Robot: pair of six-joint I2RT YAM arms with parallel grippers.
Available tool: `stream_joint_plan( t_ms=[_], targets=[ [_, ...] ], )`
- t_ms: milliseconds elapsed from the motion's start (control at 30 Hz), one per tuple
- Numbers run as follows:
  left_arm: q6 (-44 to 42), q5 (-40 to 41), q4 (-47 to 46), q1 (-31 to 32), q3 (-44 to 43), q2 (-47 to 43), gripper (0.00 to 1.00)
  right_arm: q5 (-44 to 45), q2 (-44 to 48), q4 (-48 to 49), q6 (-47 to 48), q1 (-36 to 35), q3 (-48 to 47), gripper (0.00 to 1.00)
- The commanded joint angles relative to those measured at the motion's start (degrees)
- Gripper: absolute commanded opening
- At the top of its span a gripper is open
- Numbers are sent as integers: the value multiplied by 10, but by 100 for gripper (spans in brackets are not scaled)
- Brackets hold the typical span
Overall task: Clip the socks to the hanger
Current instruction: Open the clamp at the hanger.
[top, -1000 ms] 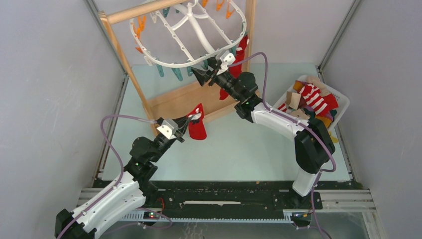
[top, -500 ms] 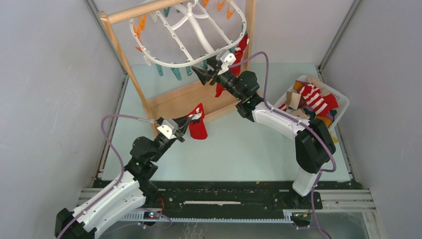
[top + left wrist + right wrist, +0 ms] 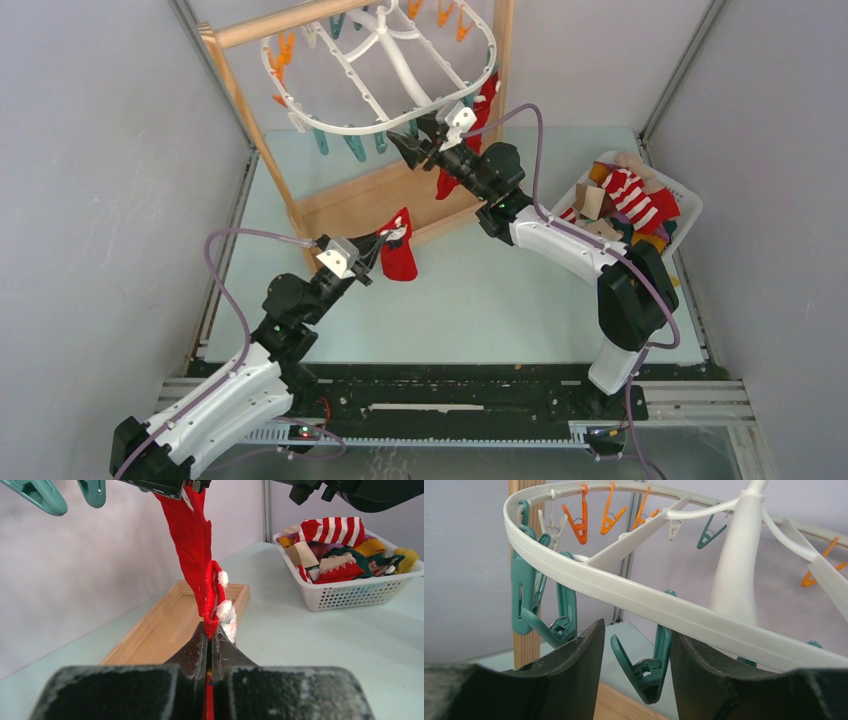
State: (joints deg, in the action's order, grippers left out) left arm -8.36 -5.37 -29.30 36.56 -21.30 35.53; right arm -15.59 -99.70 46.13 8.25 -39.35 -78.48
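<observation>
The white oval hanger [image 3: 385,60] hangs from the wooden stand, with orange and teal clothespins round its rim. My right gripper [image 3: 408,143] is open under the near rim [image 3: 624,591], its fingers either side of a teal clothespin [image 3: 649,666] without squeezing it. My left gripper [image 3: 378,248] is shut on a red sock [image 3: 398,255] with white trim [image 3: 214,597], held above the table in front of the stand. Another red sock [image 3: 485,100] hangs clipped at the hanger's right side; it also shows in the left wrist view [image 3: 192,535].
The wooden stand's tray base [image 3: 365,200] lies under the hanger, its post [image 3: 250,130] at the left. A white basket [image 3: 690,212] at the right holds several socks, among them a red-and-white striped one [image 3: 630,195]. Grey walls close in both sides.
My right gripper has risen slightly toward the hanger's rim and now straddles the teal clothespin. The left gripper and its red sock have not moved.
</observation>
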Motion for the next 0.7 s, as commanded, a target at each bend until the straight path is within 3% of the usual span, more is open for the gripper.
stream_joint_plan(
  t_ms=[0, 133, 400, 667],
  targets=[
    [11, -9, -26, -4, 13, -5, 0, 0, 32, 20, 15, 1, 1, 55],
    [14, -10, -25, -4, 13, -5, 0, 0, 33, 15, 19, 1, 1, 47],
    [31, -4, -27, -6, 3, 13, 0, -17, 44, -1, 15, 2, 0, 19],
    [150, -91, -65, -91, -60, 97, 0, -78, 65, -77, -109, 20, -16, 11]
  ],
)
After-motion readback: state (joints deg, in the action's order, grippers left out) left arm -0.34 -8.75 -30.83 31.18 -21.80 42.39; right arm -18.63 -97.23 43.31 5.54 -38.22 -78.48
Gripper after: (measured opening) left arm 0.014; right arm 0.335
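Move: The teal clamp to be opened hangs on the near rim of the hanger, between the right hand's open fingers and within about a centimetre of them. The next teal clamp is about 5 cm to the left and 1 cm back, and a red sock already hung dangles some 8 cm to the right, 3 cm ahead and 12 cm below. From the left hand, which holds the next sock, the clamp is about 16 cm ahead, 4 cm right and 11 cm up. The teal clamp's two handles are pinched together between the right fingers, which close by roughly half and hold firmly; the right hand then eases about 1.5 cm up, back and to the right. Late on, the left hand, still gripping the red sock by its cuff, goes about 2.5 cm forward and as far down, tipping down some 10 degrees. ##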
